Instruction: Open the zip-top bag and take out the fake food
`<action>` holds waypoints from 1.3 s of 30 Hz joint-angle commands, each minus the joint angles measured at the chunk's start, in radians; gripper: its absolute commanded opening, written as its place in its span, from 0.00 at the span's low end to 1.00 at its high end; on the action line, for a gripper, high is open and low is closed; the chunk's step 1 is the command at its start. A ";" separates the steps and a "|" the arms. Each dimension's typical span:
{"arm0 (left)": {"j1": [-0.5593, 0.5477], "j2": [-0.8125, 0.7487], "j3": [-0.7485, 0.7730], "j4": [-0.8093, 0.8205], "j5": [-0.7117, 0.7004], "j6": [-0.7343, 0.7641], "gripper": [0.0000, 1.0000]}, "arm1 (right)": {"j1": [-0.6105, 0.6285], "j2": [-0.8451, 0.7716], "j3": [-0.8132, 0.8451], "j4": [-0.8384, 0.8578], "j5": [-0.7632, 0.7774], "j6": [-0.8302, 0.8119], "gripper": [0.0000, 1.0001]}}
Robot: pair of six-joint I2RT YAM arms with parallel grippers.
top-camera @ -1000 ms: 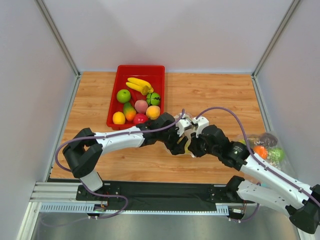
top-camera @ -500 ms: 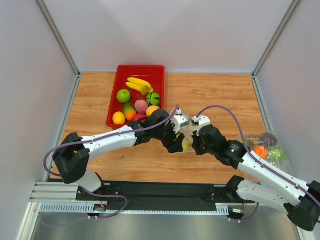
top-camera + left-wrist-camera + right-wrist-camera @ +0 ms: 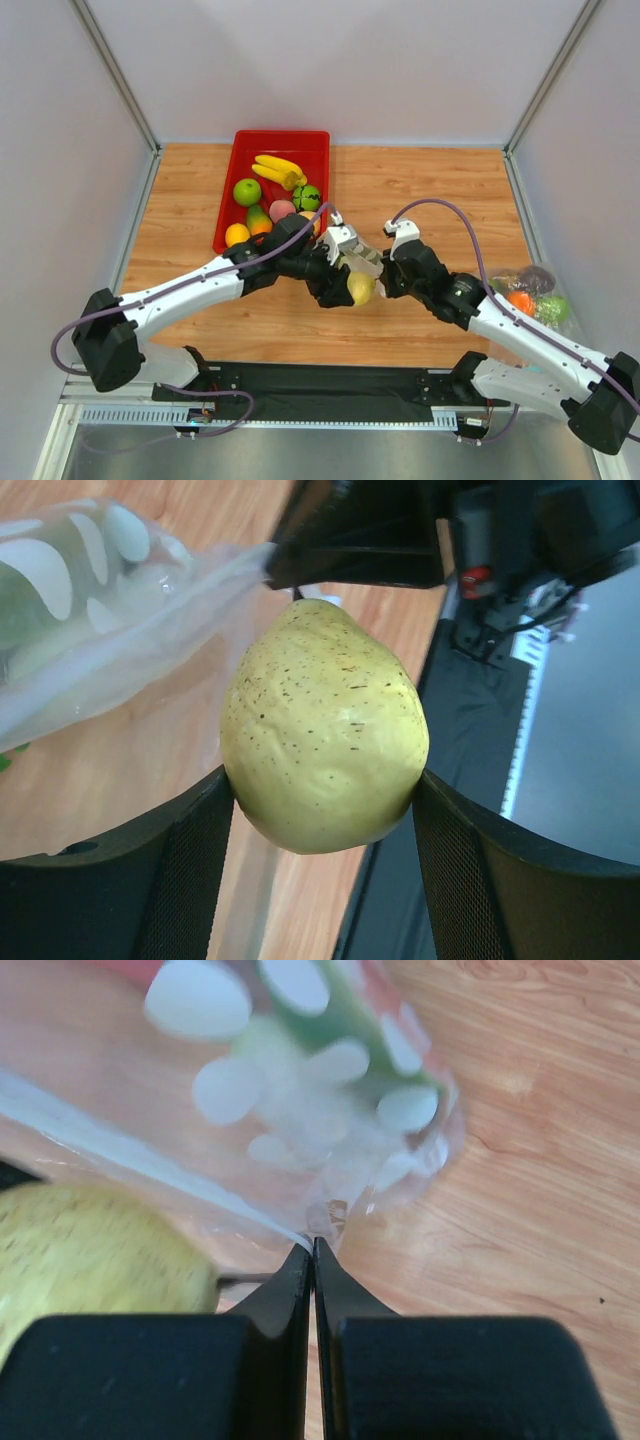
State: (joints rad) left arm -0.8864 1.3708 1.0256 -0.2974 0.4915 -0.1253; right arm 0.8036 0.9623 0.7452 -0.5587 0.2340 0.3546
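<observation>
The fake food in hand is a pale yellow pear-like fruit [image 3: 325, 730], speckled, and my left gripper [image 3: 322, 810] is shut on it, one mesh pad on each side. It hangs just outside the mouth of the zip-top bag [image 3: 110, 630], a clear bag with white dots. In the top view the fruit [image 3: 360, 288] is above the wood table between both arms. My right gripper [image 3: 313, 1250] is shut on the bag's edge, with the dotted bag [image 3: 300, 1090] hanging beyond it. Something green and pale shows blurred inside.
A red tray [image 3: 280, 134] at the back left holds bananas [image 3: 280, 170], a green apple [image 3: 247, 191] and several other fruits. A plain clear bag [image 3: 530, 295] of coloured pieces lies at the right edge. Grey walls close three sides.
My left gripper has lifted the pear-like fruit higher. The right gripper has shut on the bag's edge and shifted slightly toward the back.
</observation>
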 commanded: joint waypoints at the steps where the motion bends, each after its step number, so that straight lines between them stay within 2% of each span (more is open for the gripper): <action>1: 0.026 -0.127 -0.027 0.070 0.094 -0.046 0.20 | -0.027 0.035 0.025 0.002 0.047 -0.009 0.00; 12: 0.112 -0.223 -0.041 0.089 0.240 -0.086 0.19 | -0.047 0.053 0.020 0.036 0.031 -0.002 0.00; 15: 0.174 -0.259 -0.044 0.109 0.306 -0.118 0.19 | -0.064 0.044 0.006 0.034 0.033 0.004 0.00; 21: 0.291 -0.288 -0.101 0.345 0.559 -0.310 0.19 | -0.086 0.026 -0.001 0.037 0.033 0.006 0.00; 25: 0.294 -0.230 -0.113 0.443 0.679 -0.376 0.19 | -0.089 0.018 0.006 0.057 0.022 0.003 0.00; 32: 0.294 -0.188 -0.128 0.661 0.687 -0.532 0.18 | -0.093 0.032 0.039 0.091 -0.010 -0.002 0.00; 36: 0.293 -0.135 -0.147 0.889 0.685 -0.655 0.17 | -0.093 0.030 0.043 0.106 -0.032 0.000 0.00; 39: 0.288 -0.082 -0.133 0.986 0.654 -0.706 0.16 | -0.095 0.021 0.033 0.121 -0.056 0.007 0.00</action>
State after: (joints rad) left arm -0.5995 1.2598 0.8810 0.4603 1.1358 -0.7330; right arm 0.7162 0.9939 0.7567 -0.4545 0.1810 0.3691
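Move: The left hand already grips the yellow fruit at the bag's mouth. The red bin's middle lies some 24 cm ahead of that hand, 17 cm to its left and 14 cm below. The bag's body is about 6 cm ahead, 1 cm left and 5 cm below it. From the right hand, shut on the bag's rim, the yellow fruit is roughly 5 cm left, 3 cm back and slightly higher; the bag's body is 3 cm ahead, 6 cm left and 4 cm below. Upward, about 13 cm, the left hand carries the yellow fruit away from the bag, swinging some 4 cm left before easing partly back. Its wrist tips about 30 degrees, bringing the fingers from down-right to nearly level, with the grip kept. The right hand keeps pinching the rim, shifting 2 to 3 cm forward; it also rises and moves left briefly, then mostly returns. ##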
